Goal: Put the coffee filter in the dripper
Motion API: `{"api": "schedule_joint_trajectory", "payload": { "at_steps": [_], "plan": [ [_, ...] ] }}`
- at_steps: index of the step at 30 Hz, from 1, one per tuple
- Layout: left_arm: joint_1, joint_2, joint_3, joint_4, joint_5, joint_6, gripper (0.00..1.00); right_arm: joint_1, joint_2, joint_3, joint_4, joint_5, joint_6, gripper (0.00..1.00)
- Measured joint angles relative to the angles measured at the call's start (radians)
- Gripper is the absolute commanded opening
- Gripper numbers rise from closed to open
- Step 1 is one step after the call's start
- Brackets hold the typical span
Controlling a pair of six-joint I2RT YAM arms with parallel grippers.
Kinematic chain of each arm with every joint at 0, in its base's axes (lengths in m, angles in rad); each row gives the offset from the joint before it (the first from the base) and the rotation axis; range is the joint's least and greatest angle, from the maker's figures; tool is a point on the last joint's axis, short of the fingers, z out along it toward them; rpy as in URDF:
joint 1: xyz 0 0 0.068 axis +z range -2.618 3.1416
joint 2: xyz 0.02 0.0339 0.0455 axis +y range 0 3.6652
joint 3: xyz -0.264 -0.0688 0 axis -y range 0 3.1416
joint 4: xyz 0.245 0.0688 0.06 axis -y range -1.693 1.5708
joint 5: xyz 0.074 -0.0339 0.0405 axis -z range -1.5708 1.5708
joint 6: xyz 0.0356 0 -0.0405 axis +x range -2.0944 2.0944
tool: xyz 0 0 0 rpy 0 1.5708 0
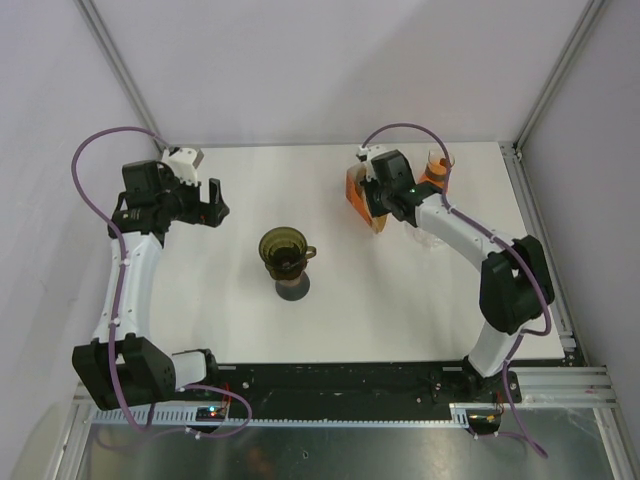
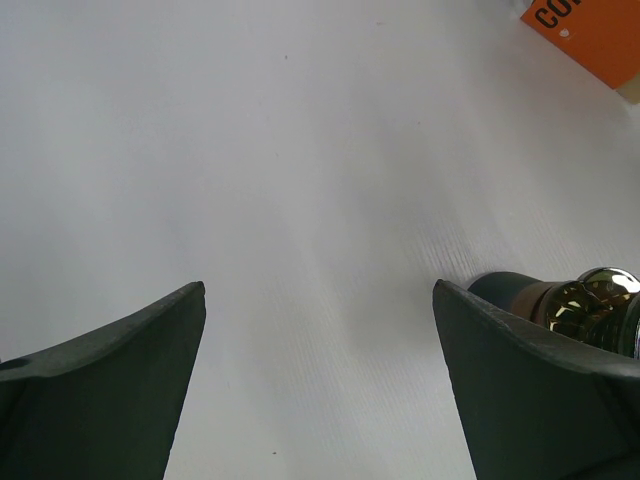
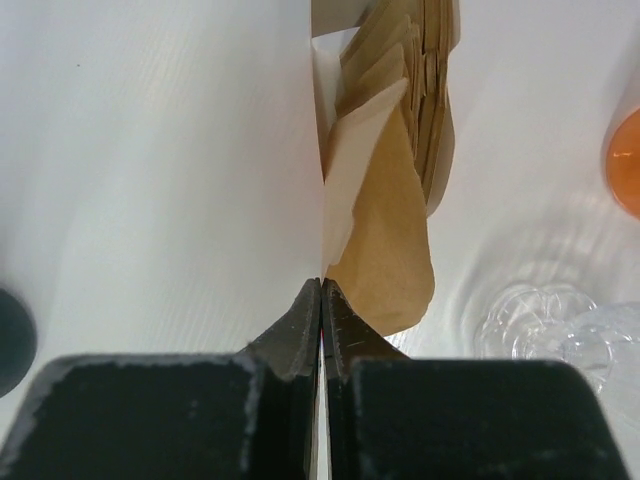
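The dark amber glass dripper [image 1: 285, 252] stands on its black base mid-table, and its glossy rim [image 2: 592, 300] peeks past my left gripper's right finger. A stack of brown coffee filters [image 3: 425, 90] leans out of the orange box [image 1: 355, 190]. The front coffee filter [image 3: 385, 250] and a pale sheet [image 3: 350, 170] beside it run down into the tips of my right gripper [image 3: 322, 282], whose jaws are pressed together on that thin edge. My left gripper [image 1: 215, 203] hovers left of the dripper, its fingers wide apart over bare table [image 2: 320, 288].
A glass cup [image 1: 440, 165] with orange contents stands right of the box, and its orange rim [image 3: 628, 160] shows in the right wrist view. A clear ribbed glass piece [image 3: 540, 320] lies beside the right fingers. Frame posts rise at the table's back corners.
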State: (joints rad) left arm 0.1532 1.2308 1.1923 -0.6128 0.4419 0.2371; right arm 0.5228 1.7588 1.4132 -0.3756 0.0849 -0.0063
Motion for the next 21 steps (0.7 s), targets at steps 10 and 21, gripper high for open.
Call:
{"api": "schedule_joint_trajectory", "payload": {
  "at_steps": [10,21],
  "plan": [
    [0.0,-0.014,0.0,-0.003,0.016,0.0,1.0,0.064,-0.193,-0.005,-0.074,0.035,0.035,0.0],
    [-0.187,-0.056,0.129,-0.057,-0.042,0.008,0.99,0.092,-0.433,-0.06,-0.016,-0.023,0.2,0.0]
  ]
}}
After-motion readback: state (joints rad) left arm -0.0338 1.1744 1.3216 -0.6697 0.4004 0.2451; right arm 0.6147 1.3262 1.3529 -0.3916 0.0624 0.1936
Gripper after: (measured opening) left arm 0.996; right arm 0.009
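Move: The right hand already pinches the coffee filter. The dripper lies about 18 cm to its left, 11 cm nearer the base and nearly level, on its carafe; the filter pack is 5 cm ahead and 8 cm below. The clear glass piece stands 10 cm to this hand's right, 1 cm back and 12 cm below. For the open left hand, the dripper is 15 cm right, 4 cm back and 10 cm below, and the held filter some 33 cm right, 10 cm ahead, 8 cm below. Keep the right gripper shut on the filter and lift it about 16 cm, drawing it back some 8 cm away from the pack while its left side rolls up about 20 degrees and the fingertips tilt up slightly. Late in the lift, raise the open left gripper some 6 cm and swing it about as far right, towards the right hand, turning slightly clockwise. ##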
